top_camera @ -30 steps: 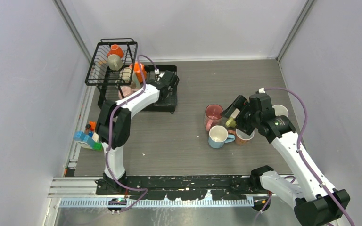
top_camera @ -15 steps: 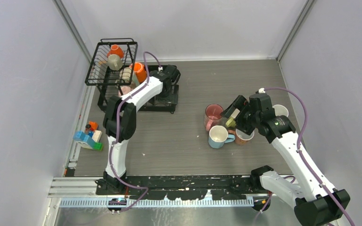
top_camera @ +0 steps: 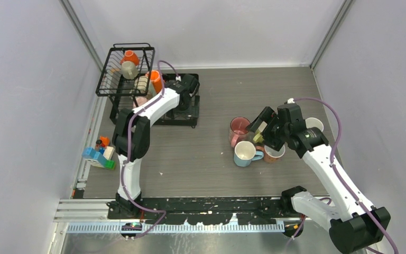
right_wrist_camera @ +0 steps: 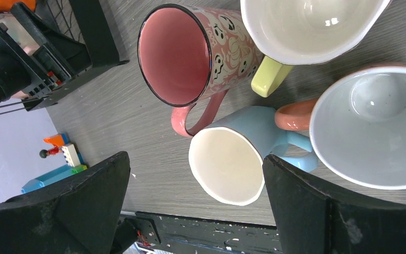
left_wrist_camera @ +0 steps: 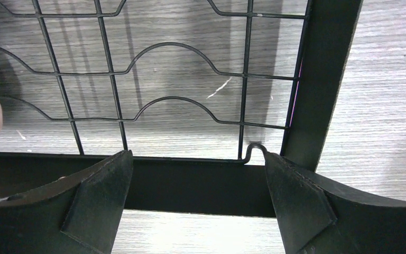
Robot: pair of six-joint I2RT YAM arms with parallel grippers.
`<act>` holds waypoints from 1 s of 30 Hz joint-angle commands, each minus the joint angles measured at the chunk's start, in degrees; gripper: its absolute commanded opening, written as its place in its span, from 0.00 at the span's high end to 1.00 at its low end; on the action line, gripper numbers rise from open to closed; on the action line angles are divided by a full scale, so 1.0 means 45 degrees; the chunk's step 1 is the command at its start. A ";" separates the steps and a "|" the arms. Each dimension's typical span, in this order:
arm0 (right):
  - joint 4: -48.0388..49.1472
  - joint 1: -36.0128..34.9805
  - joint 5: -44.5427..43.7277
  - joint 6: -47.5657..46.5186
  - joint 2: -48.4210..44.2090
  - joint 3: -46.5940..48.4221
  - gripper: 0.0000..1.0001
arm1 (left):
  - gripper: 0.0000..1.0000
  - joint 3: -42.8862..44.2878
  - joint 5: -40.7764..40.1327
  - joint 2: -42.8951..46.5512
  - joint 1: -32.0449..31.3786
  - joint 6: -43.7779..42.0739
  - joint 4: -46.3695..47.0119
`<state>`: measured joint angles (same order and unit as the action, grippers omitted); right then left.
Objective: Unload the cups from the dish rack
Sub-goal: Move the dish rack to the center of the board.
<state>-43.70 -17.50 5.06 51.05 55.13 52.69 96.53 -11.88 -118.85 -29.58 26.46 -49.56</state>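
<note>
The black dish rack stands at the far left, its raised basket holding orange and beige cups. More cups, one orange, sit just below it. My left gripper hangs open over the rack's flat tray part. Its fingers straddle the tray's black frame bar with nothing held. My right gripper is open above the cups on the table: pink, white with a yellow handle, light blue and orange. Another white cup stands behind the right arm.
Coloured toy blocks lie by the left wall. Grey walls close in the left, right and far sides. A black rail runs along the near edge by the arm bases.
The left arm has swung its wrist a little farther back over the tray section. The right arm has barely moved. Both grippers stay open.
</note>
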 commanded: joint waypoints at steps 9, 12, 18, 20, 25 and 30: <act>0.0517 0.0022 0.0153 -0.0289 -0.0099 -0.0023 0.00 | 0.00 -0.3332 0.3629 -0.0767 -0.1732 -0.0631 -0.2777; 0.0547 0.0030 0.0177 -0.0270 -0.0103 -0.0065 0.00 | 0.00 -0.3767 0.3514 -0.0365 -0.1732 -0.0587 -0.2766; 0.0663 0.0035 0.0266 -0.0248 -0.0084 -0.0172 0.00 | 0.00 -0.4786 0.2899 0.0533 -0.1740 -0.0505 -0.2758; 0.0781 0.0022 0.0317 -0.0216 -0.0076 -0.0231 0.00 | 0.00 -0.4917 0.2745 0.0804 -0.1711 -0.0438 -0.2736; 0.0891 0.0025 0.0450 -0.0205 -0.0005 -0.0210 0.00 | 0.00 -0.4447 0.2003 0.1308 -0.1637 -0.0246 -0.2707; 0.0805 0.0036 0.0348 -0.0344 -0.0079 -0.0108 0.00 | 0.00 -0.3639 0.1202 0.1763 -0.1422 -0.0039 -0.2149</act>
<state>-41.76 -17.50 6.15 50.83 55.16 51.51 79.15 1.15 -111.83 -36.62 23.99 -52.84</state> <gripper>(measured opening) 0.996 0.991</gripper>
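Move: The left gripper is open just above the dish rack's lower tray, its hand point about 3 cm beyond the near wall; the tray's near right corner is roughly 3 cm back, 5 cm right and 3 cm below. In the tray, the pink cup lies about 15 cm left and 4 cm ahead; on the table the red mug stands some 20 cm right and 6 cm back. From the idle right hand that corner is about 20 cm left, 1 cm ahead and 16 cm below. Bring the left gripper back towards the base about 13 cm, easing slightly right at first and sinking some 3 cm into the tray, so that the open fingers hook behind the near wall and drag the rack along. Tilt the fingers nearly 20 degrees to point almost straight down and turn the wrist some 10 degrees clockwise, then hold there. ##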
